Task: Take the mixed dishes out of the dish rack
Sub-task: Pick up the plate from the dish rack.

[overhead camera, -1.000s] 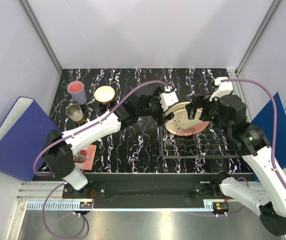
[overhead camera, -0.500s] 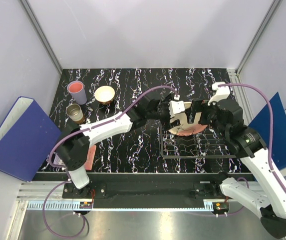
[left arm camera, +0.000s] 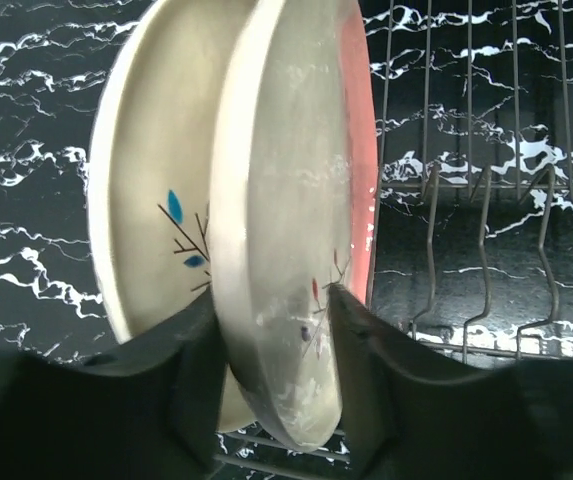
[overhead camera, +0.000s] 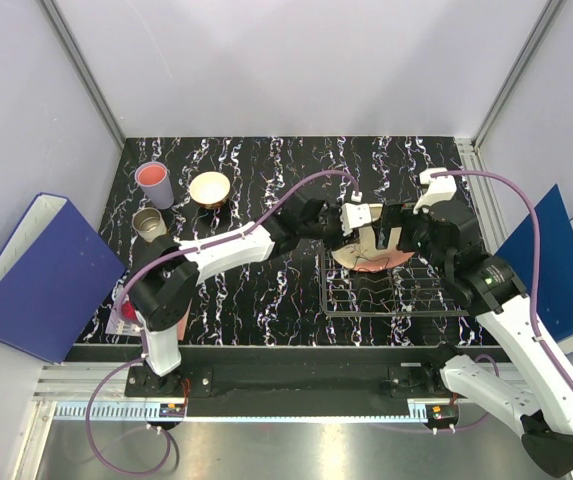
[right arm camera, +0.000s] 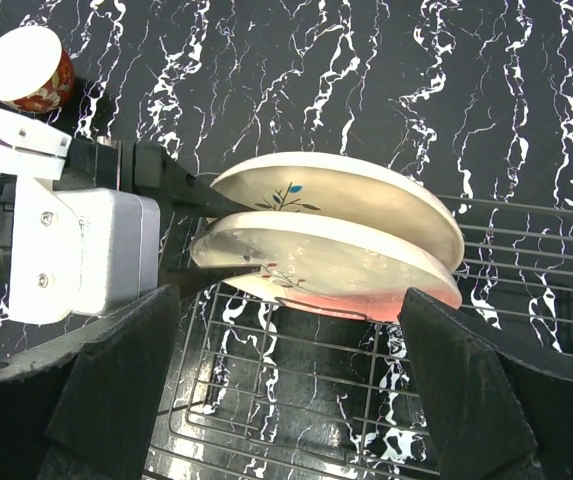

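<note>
Two cream plates stand on edge at the far left end of the wire dish rack (overhead camera: 406, 295). The pink-half plate (left arm camera: 286, 200) stands in front of the blue-sprig plate (left arm camera: 156, 170). My left gripper (left arm camera: 271, 300) is closing on the rim of the pink-half plate, one finger (left arm camera: 201, 370) between the two plates and the other on its pink face. The top view shows that left gripper (overhead camera: 361, 232) at the plates' left edge. My right gripper (right arm camera: 296, 370) hangs wide open over the rack (right arm camera: 526, 300), above the plates (right arm camera: 336, 265), touching nothing.
A lilac tumbler (overhead camera: 154, 182), a small brown-cream cup (overhead camera: 209, 188) and a greyish cup (overhead camera: 149, 225) stand at the table's far left. A red card (overhead camera: 126, 305) shows beside the left arm. Blue binders lean at the left (overhead camera: 36, 270) and right (overhead camera: 556, 260).
My left gripper has reached right onto the pink-half plate's rim and its jaws are closing on it. The right gripper has moved slightly down, still open.
</note>
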Robot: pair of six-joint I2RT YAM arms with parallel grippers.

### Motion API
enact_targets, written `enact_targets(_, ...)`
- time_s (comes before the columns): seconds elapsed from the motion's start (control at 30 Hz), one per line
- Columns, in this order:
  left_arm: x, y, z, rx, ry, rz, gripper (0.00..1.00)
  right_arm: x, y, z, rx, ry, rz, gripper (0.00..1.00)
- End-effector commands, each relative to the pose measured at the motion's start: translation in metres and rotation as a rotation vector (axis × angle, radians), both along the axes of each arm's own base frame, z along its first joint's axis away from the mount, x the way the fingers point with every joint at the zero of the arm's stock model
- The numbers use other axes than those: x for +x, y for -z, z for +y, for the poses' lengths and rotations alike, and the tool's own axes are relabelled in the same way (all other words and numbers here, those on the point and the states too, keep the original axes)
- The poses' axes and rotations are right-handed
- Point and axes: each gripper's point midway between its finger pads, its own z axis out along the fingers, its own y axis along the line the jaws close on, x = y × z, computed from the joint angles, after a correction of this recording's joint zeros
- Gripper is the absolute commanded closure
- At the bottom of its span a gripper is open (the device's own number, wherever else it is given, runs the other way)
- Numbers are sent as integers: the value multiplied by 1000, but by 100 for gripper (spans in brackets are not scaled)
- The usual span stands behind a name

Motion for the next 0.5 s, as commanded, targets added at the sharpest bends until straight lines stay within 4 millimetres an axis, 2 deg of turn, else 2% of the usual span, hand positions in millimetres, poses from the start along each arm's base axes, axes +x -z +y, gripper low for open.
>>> enact_targets(0.0,9,-25,-9,-75,-4,-65,65,3,-16,9,45,-29,-57,0)
enact_targets(0.1,12,-25,-7,-73,-20,-75,79,1,-19,6,50,-22,-69,0)
enact_targets(0.3,20,-43,0,-92,-58,-119,98,-3,-32,3,56,-18,-104,0)
enact_targets(0.47,22,-61,5,-113,-72,-139,100,-5,-39,-1,53,-11,-122,0)
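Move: The plate to pick up, the nearer one in the rack, stands with its left part already between the half-closed left fingers; its middle lies about 6 cm right of the left hand, roughly level with it fore and aft and some 4 cm lower. The rear plate's middle is about 4 cm beyond the nearer plate's, and the dish rack's empty near part lies roughly 12 cm back and 8 cm right of the left hand. From the right hand the nearer plate's middle is some 3 cm ahead, 2 cm left and 15 cm below. Close the left gripper from about half open until its pads pinch the nearer plate's left part, one finger in the gap before the rear plate, the other on the near face. Hold the left hand where it is, fingers still pointing right and slightly down, and keep the squeeze without lifting yet. Let the open right hand rise only about 1 cm above the plates. ##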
